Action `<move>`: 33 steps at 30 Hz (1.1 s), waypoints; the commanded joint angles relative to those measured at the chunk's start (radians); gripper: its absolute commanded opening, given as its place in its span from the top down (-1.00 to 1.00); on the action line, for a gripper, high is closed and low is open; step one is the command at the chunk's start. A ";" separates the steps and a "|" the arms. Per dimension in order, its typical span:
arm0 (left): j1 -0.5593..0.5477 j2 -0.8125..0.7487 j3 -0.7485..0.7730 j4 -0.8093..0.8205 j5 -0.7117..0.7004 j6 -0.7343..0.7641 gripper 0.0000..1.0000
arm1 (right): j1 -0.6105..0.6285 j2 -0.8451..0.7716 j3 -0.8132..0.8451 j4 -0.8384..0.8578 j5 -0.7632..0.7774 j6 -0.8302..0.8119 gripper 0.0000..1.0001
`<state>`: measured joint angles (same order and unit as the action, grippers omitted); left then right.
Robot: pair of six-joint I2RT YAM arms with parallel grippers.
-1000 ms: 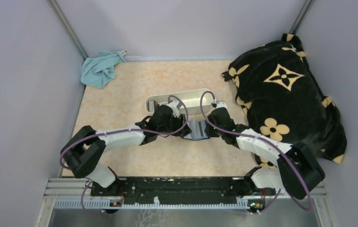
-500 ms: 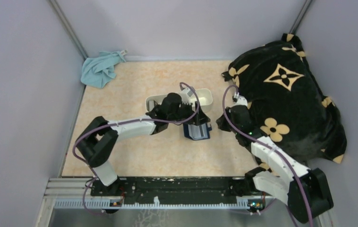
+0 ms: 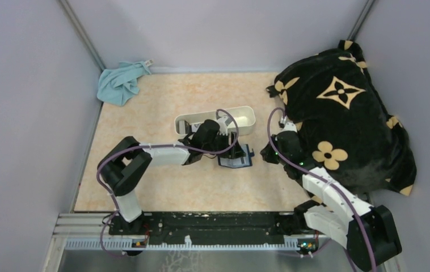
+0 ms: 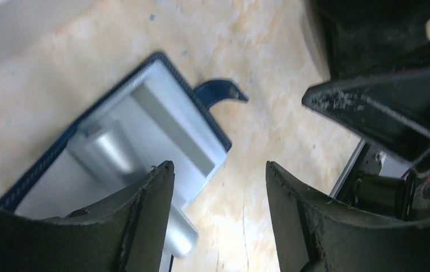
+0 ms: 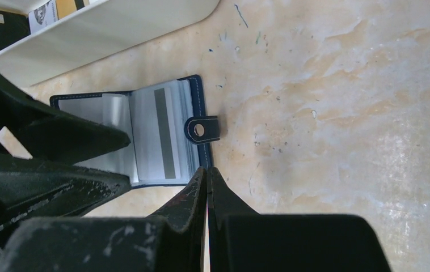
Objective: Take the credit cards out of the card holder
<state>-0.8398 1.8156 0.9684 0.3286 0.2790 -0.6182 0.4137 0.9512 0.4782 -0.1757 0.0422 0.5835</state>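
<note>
The card holder (image 3: 240, 161) lies open on the table, dark navy outside with pale sleeves inside (image 5: 144, 136). Its snap tab (image 5: 202, 129) sticks out to the right. One pale credit card with a grey stripe (image 5: 164, 133) shows in a sleeve. My left gripper (image 4: 218, 170) hovers open just above the holder's near edge (image 4: 144, 124), with nothing between its fingers. My right gripper (image 5: 207, 171) is shut and empty, its tip next to the holder's lower right corner. More credit cards (image 5: 54, 8), dark and gold, lie in the white tray.
A long white tray (image 3: 215, 120) stands just behind the holder. A black blanket with gold flowers (image 3: 343, 107) fills the right side, close to my right arm. A light blue cloth (image 3: 121, 83) lies at the back left corner.
My right gripper has shut and drawn back to the right of the holder. My left gripper has swung over the holder and opened wider.
</note>
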 commanded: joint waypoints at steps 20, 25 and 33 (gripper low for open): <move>-0.003 -0.110 -0.204 0.031 -0.061 -0.023 -0.34 | 0.004 0.288 0.178 0.186 -0.203 -0.050 1.00; -0.004 -0.091 -0.201 0.047 -0.059 -0.030 -0.34 | 0.047 0.343 0.176 0.213 -0.208 -0.041 1.00; -0.003 -0.073 -0.180 0.046 -0.053 -0.016 -0.35 | 0.088 0.380 0.111 0.257 -0.198 -0.005 1.00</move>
<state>-0.8398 1.7210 0.7708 0.3523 0.2287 -0.6392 0.4931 1.3182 0.6147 -0.0059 -0.1558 0.5591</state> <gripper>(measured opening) 0.672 0.006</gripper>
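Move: The open card holder's middle lies about 3 cm left of the left hand, 1 cm ahead and 4 cm below, with the striped card beneath that hand, 1 cm to its right and 1 cm ahead. From the right hand the striped card is some 7 cm left, 3 ahead and 5 below; the strap is about 4 cm left and 4 ahead. The white tray's middle sits 16 cm ahead and 11 cm left of the left hand. Bring the left gripper left about 4 cm, down and back some 3 cm each, fingers kept open, one fingertip coming down on the holder by its spine, then hold there. Meanwhile take the shut right gripper about 7 cm left towards the striped card, dipping, rising forward over the strap side, then sinking and easing back, turning some 15 degrees counter-clockwise. ##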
